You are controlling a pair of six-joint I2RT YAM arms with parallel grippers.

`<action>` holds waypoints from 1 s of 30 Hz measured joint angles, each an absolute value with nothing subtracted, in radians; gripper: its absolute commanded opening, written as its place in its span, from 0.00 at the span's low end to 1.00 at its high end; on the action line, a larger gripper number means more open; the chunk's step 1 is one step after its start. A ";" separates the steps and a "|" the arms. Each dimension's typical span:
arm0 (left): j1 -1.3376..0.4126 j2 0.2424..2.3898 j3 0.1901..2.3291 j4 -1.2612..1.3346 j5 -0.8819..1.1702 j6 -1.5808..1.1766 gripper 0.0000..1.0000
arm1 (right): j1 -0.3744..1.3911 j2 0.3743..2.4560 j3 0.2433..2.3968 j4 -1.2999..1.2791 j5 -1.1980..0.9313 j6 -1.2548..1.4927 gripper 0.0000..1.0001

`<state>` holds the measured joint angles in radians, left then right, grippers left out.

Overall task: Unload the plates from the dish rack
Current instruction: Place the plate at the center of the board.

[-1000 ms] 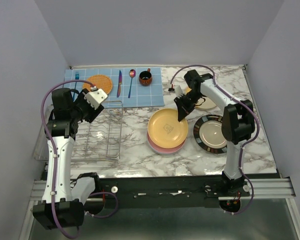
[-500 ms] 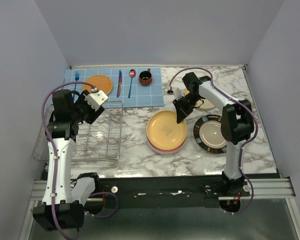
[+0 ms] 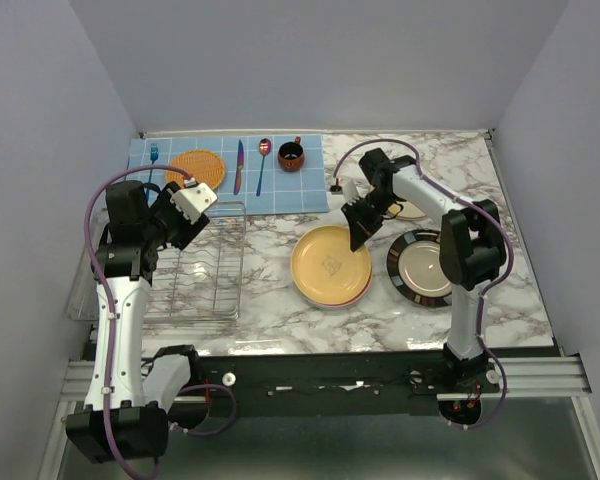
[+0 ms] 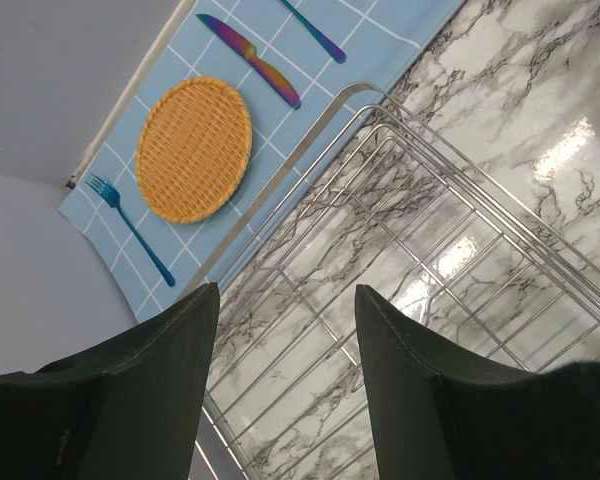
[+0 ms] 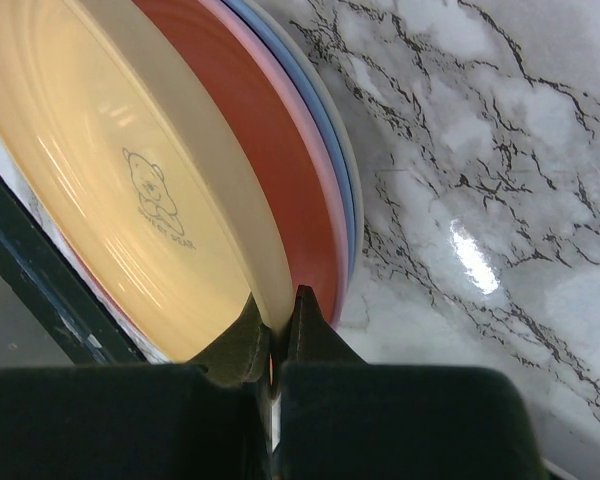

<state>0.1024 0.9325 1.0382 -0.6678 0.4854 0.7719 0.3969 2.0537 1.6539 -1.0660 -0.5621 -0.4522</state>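
My right gripper (image 3: 360, 232) (image 5: 280, 315) is shut on the back right rim of the yellow-orange plate (image 3: 330, 265) (image 5: 130, 150). The plate lies tilted on a stack whose red, pink (image 5: 315, 170) and blue (image 5: 340, 150) edges show under it. A black-rimmed beige plate (image 3: 420, 268) lies flat to the right, and a cream plate (image 3: 412, 208) sits behind it, partly hidden by the arm. The dish rack (image 3: 205, 270) (image 4: 400, 230) holds no plates. Above its back left end my left gripper (image 3: 180, 232) (image 4: 288, 300) hangs open, with only wire and marble between its fingers.
A blue checked placemat (image 3: 310, 190) (image 4: 380, 40) at the back carries a woven orange disc (image 3: 197, 166) (image 4: 193, 148), a fork (image 4: 130, 228), a knife (image 3: 239, 166), a spoon (image 3: 263, 163) and a dark red cup (image 3: 291, 155). Walls close the table on three sides.
The right gripper has shifted slightly left with the yellow-orange plate, which now covers more of the stack. The left arm has stayed put.
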 measured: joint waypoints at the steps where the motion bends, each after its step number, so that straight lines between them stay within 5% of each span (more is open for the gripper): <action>1: 0.102 0.933 1.037 -0.668 0.485 0.773 0.66 | 0.397 2.054 1.651 -1.066 -0.558 -0.452 0.02; 9: 0.102 0.933 1.037 -0.668 0.485 0.775 0.66 | 0.397 2.054 1.646 -1.068 -0.532 -0.453 0.07; 19: 0.102 0.933 1.037 -0.668 0.485 0.775 0.66 | 0.398 2.053 1.637 -1.070 -0.514 -0.442 0.52; 30: 0.097 0.933 1.037 -0.668 0.485 0.777 0.66 | 0.408 2.016 1.624 -1.068 -0.443 -0.432 0.56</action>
<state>0.0975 0.9325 1.0370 -0.6678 0.4854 0.7773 0.4080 2.0159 1.6238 -1.0676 -0.4431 -0.4320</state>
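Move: The yellow plate hangs by its rim in the right hand, its middle some 4 cm back and 5 cm left of the hand; the plate stack it goes onto lies about 5 cm back, 5 cm left and 3 cm below. The striped plate is 14 cm right and 4 cm back, the cream plate 10 cm right and 12 cm ahead, both roughly 5 cm lower. From the left hand the stack lies about 28 cm right, 3 cm back and 20 cm below. The yellow plate, held by its rim over the stack, is let go as the right fingers open from shut to a little over half. The right hand first sinks about 1 cm, then rises almost as much, easing about 1.5 cm right overall, towards the striped plate, while its fingers tilt roughly 5 degrees steeper; at the end they still straddle the rim. ##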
